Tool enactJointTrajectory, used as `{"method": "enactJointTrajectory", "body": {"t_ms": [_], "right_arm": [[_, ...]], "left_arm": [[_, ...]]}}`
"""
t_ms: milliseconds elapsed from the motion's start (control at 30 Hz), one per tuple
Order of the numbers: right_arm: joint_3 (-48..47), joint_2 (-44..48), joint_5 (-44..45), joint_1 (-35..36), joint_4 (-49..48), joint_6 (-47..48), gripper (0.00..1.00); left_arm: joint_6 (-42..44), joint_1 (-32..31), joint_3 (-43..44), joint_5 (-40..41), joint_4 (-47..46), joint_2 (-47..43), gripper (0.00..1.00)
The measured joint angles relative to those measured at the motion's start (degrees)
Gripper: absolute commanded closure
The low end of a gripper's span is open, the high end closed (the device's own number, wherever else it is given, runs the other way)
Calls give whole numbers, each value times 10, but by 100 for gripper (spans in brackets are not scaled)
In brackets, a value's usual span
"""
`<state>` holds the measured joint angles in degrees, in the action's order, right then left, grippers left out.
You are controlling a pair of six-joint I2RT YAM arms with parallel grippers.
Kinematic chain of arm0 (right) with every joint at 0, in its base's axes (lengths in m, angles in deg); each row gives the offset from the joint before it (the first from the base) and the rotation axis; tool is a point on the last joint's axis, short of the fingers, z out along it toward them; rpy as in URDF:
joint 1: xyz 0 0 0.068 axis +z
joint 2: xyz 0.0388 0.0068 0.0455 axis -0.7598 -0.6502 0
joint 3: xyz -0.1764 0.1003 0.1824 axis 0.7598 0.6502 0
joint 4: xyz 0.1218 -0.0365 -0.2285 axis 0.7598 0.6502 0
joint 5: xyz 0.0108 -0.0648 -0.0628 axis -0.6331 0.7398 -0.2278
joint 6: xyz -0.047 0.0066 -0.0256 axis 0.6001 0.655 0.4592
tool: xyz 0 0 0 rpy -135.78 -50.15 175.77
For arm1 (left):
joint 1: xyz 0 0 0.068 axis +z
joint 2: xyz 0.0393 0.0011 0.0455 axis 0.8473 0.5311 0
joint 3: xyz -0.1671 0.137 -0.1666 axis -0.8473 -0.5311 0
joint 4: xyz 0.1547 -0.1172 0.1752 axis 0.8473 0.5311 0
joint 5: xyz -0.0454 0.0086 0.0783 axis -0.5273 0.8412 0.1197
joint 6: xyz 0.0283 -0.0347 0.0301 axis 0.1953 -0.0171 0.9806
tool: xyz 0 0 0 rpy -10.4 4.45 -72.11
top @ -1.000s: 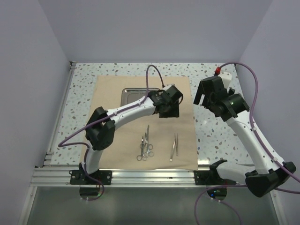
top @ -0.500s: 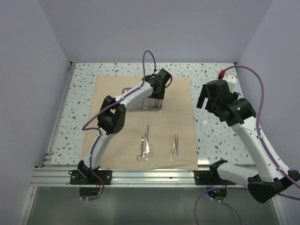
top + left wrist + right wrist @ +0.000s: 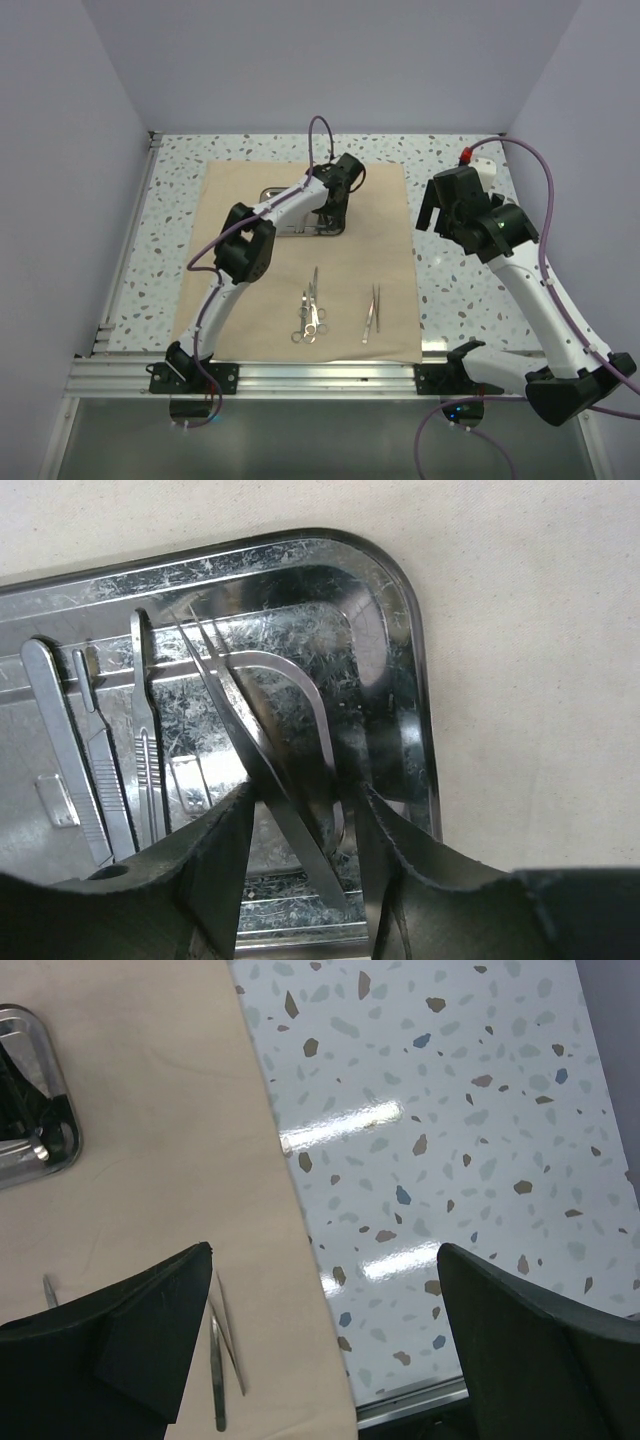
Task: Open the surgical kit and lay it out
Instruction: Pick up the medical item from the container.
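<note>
The tan cloth wrap (image 3: 385,200) lies spread flat on the table. The steel tray (image 3: 268,195) sits on its far half, partly hidden by my left arm. My left gripper (image 3: 332,212) reaches down into the tray (image 3: 405,610). In the left wrist view its jaws (image 3: 305,810) are open and straddle thin tweezers (image 3: 250,740) without pressing them. Several other thin instruments (image 3: 95,770) lie in the tray. Ring-handled scissors and forceps (image 3: 310,315) and a pair of tweezers (image 3: 372,308) lie on the near cloth. My right gripper (image 3: 435,215) hangs open and empty above the cloth's right edge.
The right wrist view shows the cloth edge (image 3: 280,1160), the laid-out tweezers (image 3: 225,1360), a tray corner (image 3: 45,1150) and bare speckled table (image 3: 450,1110). Grey walls enclose the table on three sides. A metal rail (image 3: 300,372) runs along the near edge.
My left gripper has moved from above the middle of the cloth back to the tray and come down around the tweezers. My right arm has barely shifted.
</note>
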<state>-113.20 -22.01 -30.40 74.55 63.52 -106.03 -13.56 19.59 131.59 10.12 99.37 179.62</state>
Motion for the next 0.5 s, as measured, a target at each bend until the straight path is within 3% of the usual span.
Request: {"method": "enactJointTrajectory", "body": {"t_ms": [67, 200, 500], "right_arm": [[0, 0, -1, 0, 0, 1, 2], [0, 0, -2, 0, -2, 5, 2], [8, -4, -12, -1, -13, 12, 2]], "left_arm": [[-1, 0, 2, 0, -2, 2, 64], [-3, 0, 3, 1, -7, 3, 98], [-17, 0, 2, 0, 2, -3, 100]]}}
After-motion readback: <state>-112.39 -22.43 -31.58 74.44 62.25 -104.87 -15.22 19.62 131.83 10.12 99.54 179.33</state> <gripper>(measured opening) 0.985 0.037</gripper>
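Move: The left hand is low in the tray with its half-open fingers astride the tweezers, whose middle is about 2 cm ahead, 2 cm to the left and 1 cm below. The nearest scalpel handle is about 7 cm left and 3 cm ahead. The flat handle is some 10 cm left and 2 cm ahead. The tray's right rim is around 5 cm right and 3 cm ahead. From the right hand, the tweezers are roughly 19 cm ahead, 25 cm left and 25 cm down. Staying almost in place over the right part of the tray, the left hand shuts its fingers from about half open to nearly closed, drawing in from both sides and pinching the slanting tweezers near their rear half. The wrist doesn't turn, and the hand begins to rise only at the very end, by about half a centimetre. ##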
